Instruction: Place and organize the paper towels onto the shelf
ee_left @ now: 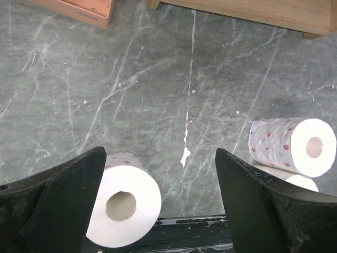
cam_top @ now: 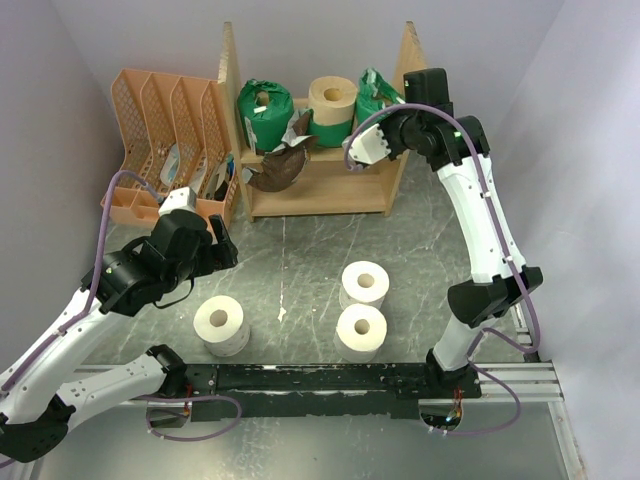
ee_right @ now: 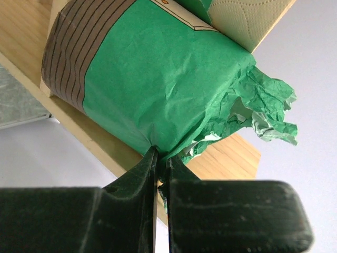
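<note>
The wooden shelf (cam_top: 320, 195) stands at the back. On its upper board are a green-wrapped paper towel roll (cam_top: 265, 110), a cream roll (cam_top: 332, 95) with green wrapper around its lower part, and a green-wrapped roll (cam_top: 380, 95) at the right. My right gripper (cam_top: 368, 128) (ee_right: 160, 158) is shut on that right roll's (ee_right: 158, 68) crinkled green wrapper, just above the board (ee_right: 237, 158). A torn brown wrapper hangs over the upper board's front edge. Three white rolls (cam_top: 221, 325) (cam_top: 365, 283) (cam_top: 361, 332) stand on the table. My left gripper (cam_top: 215, 245) (ee_left: 159, 153) hangs open above the table, with one white roll (ee_left: 124, 203) by its left finger.
An orange lattice file rack (cam_top: 170, 140) stands left of the shelf, close to my left arm. A flowered white roll (ee_left: 295, 145) and another below it (ee_left: 295, 181) lie to the right in the left wrist view. The black base rail (cam_top: 330, 378) runs along the near edge.
</note>
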Tool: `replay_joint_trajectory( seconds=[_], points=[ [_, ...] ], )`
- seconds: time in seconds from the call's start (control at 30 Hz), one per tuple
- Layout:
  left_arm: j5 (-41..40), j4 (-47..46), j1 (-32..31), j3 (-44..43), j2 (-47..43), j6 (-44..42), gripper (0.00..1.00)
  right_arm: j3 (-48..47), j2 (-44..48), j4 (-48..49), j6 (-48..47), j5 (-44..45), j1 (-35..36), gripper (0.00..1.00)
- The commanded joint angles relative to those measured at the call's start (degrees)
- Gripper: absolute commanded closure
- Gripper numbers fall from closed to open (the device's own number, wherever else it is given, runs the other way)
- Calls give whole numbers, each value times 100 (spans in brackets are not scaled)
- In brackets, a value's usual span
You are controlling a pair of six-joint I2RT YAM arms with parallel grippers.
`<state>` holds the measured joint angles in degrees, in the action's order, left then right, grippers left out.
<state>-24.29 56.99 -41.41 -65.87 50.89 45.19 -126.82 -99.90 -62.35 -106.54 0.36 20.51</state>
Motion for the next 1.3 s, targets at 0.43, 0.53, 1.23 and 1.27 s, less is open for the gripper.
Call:
replay_joint_trajectory(
  seconds=[0.43, 0.53, 1.23, 1.27],
  points=[
    [-23, -175, -19, -31, 28, -155, 3, 667, 702, 1141, 221, 69, -45, 0],
    [-23, -132, -21, -40, 20, -131, 3, 834, 946, 1425, 108, 31, -11, 0],
    [3200, -840, -18, -1759, -145, -2760, 1, 2648, 4168, -1178, 4601, -2179, 375, 0],
    [3333, -796, -21, -1796, -153, -2821, 1, 3043, 4431, -1645, 4424, -2402, 353, 0]
  ],
)
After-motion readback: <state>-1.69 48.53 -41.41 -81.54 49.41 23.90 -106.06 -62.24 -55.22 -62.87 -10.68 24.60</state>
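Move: At the shelf's right end, the right hand already pinches the wrapper of the green paper-towel roll, whose middle lies about 5 cm left, 2 cm ahead and 3 cm below it. The half-beige roll stands some 10 cm left of that roll and level with it. From the left hand, the green roll is about 26 cm ahead, 31 cm right and 12 cm higher; the white roll is some 8 cm back, 2 cm left and 18 cm below. Opening wide at once, the right fingers let go of the wrapper; the hand then backs about 20 cm out from the shelf, rising some 12 cm before dipping a little, while the wrist rolls its left side up by nearly 50 degrees. Late on, the empty, open left hand lifts about 13 cm, drifting right as its fingers tip up and swing clockwise. ##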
